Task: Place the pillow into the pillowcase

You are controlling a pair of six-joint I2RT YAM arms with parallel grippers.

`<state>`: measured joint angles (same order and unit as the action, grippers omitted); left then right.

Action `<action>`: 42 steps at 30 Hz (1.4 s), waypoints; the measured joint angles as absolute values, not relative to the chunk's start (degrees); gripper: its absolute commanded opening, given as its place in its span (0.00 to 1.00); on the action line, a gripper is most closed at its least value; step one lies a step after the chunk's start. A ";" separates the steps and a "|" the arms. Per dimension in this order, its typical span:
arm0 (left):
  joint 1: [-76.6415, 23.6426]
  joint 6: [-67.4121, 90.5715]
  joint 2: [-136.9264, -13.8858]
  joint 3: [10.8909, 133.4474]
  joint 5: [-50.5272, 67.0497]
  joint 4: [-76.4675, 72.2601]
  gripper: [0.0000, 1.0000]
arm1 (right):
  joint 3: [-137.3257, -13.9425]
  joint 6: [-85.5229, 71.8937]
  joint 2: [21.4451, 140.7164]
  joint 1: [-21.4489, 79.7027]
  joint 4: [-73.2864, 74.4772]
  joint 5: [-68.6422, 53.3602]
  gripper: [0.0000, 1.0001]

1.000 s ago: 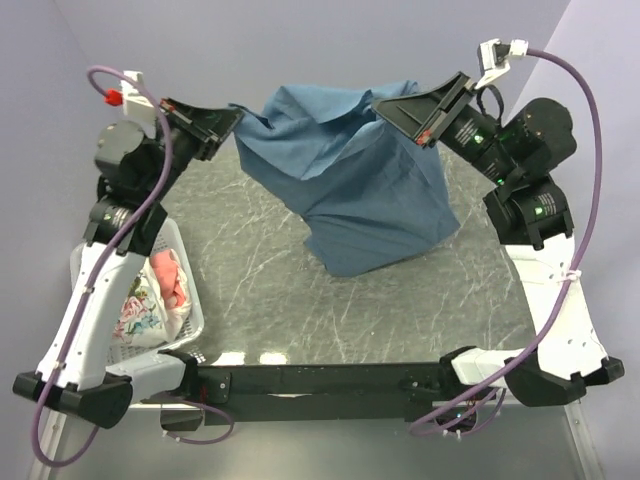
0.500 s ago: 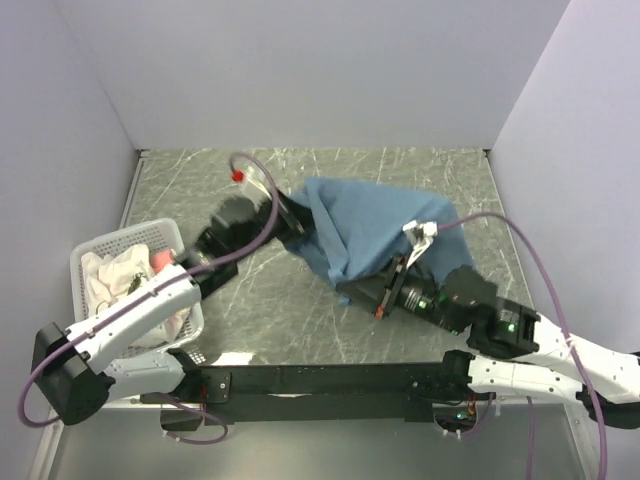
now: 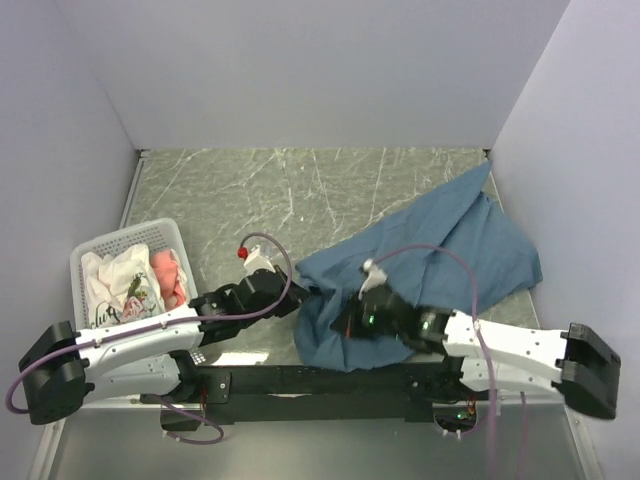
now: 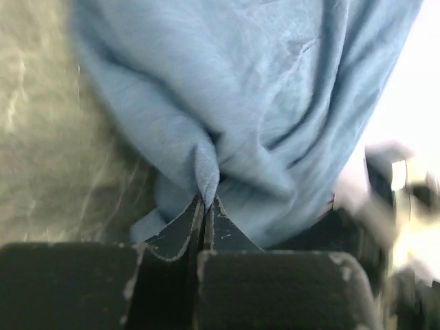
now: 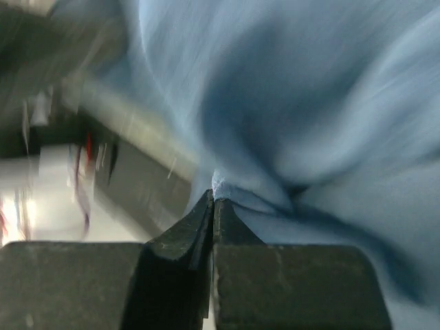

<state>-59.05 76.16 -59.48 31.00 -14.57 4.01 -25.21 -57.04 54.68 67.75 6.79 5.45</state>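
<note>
The blue pillowcase point(image 3: 455, 250) lies rumpled on the right half of the table, stretching from the near edge toward the right wall. My left gripper point(image 3: 302, 296) is shut on a fold at its near left edge; the left wrist view shows the cloth point(image 4: 240, 103) pinched at the fingertips point(image 4: 205, 199). My right gripper point(image 3: 345, 325) is shut on the near edge beside it, with the fabric point(image 5: 309, 124) caught at its tips point(image 5: 214, 196). The pillow is out of view.
A white basket point(image 3: 88, 252) with pink and printed cloths stands at the near left. The grey marbled table point(image 3: 250, 190) is walled at the back and both sides. A black rail point(image 3: 320, 380) runs along the near edge.
Both arms came down from holding the pillowcase high at the back and pulled it toward the near edge. The cloth now lies low and spread to the right. Both grips held.
</note>
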 measured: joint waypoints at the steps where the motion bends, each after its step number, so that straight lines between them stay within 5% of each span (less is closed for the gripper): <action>1: -58.76 76.14 -59.29 31.77 -15.84 4.75 0.01 | -25.61 -55.77 55.72 62.48 6.39 3.51 0.00; 5: -55.46 75.72 -60.07 35.73 -16.49 5.13 0.01 | -31.16 -49.08 60.18 41.87 8.69 -2.66 0.00; 8: -53.28 75.72 -60.66 37.26 -16.45 4.86 0.01 | -40.10 -45.15 64.38 36.21 11.88 -6.02 0.00; 15: -56.77 80.25 -56.42 31.42 -17.15 6.31 0.03 | -54.28 -41.78 74.52 52.93 14.22 -4.91 0.00; 16: -58.33 80.93 -55.09 30.44 -17.85 8.16 0.06 | -55.13 -41.65 76.47 55.42 14.22 -4.38 0.00; 18: -61.30 81.95 -52.07 29.76 -20.27 15.64 0.26 | -56.53 -41.39 80.71 61.21 14.37 -2.79 0.05; 19: -62.04 82.26 -50.41 29.47 -21.69 19.70 0.40 | -56.93 -40.95 82.04 63.11 14.72 -2.33 0.08; 20: -62.41 82.39 -48.45 29.39 -22.87 23.35 0.61 | -57.04 -40.97 82.72 64.29 14.79 -2.00 0.23; 23: -63.00 82.83 -41.10 29.74 -28.45 31.33 0.75 | -57.89 -40.47 82.61 65.71 16.86 -0.01 0.56; 27: -62.24 75.07 -36.47 36.71 -37.91 30.72 0.87 | -58.06 -41.80 76.75 65.58 22.41 6.57 0.84; 31: -56.31 58.06 -47.97 52.77 -36.14 22.11 0.94 | -55.46 -46.24 61.84 62.46 26.28 14.26 0.91; 34: -49.17 46.63 -62.83 66.70 -24.23 16.25 0.97 | -51.00 -51.16 49.34 54.02 29.10 17.74 0.99; 42: -45.80 21.78 -104.38 98.43 8.67 17.65 0.97 | -40.23 -63.40 34.02 41.85 43.99 24.40 1.00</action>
<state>-45.80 21.78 -104.38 98.43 8.67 17.65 -40.23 -63.40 34.02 41.85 43.99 24.40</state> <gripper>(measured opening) 0.963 0.994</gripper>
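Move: The pillowcase is already pinched at its near-left end by both grippers. Its middle lies some 26 cm to the right of the left hand, about 7 cm farther out and 11 cm lower; from the right hand it is roughly 15 cm ahead, 20 cm to the right and 7 cm down. The laundry basket stands about 40 cm to the left of the left hand, level with it. The table's front edge runs about 8 cm straight behind the right hand. The pillowcase's near-left end is worked first: the right hand carries its pinch some 15 cm forward, then back and left, the left only a few centimetres forward-up and back. Both open wide and let go. The left rises high and swings right and forward, sinking over the case's far side, its wrist turning clockwise; the right lifts, sweeps about 25 cm right over the case and sinks slightly, also turning clockwise. ##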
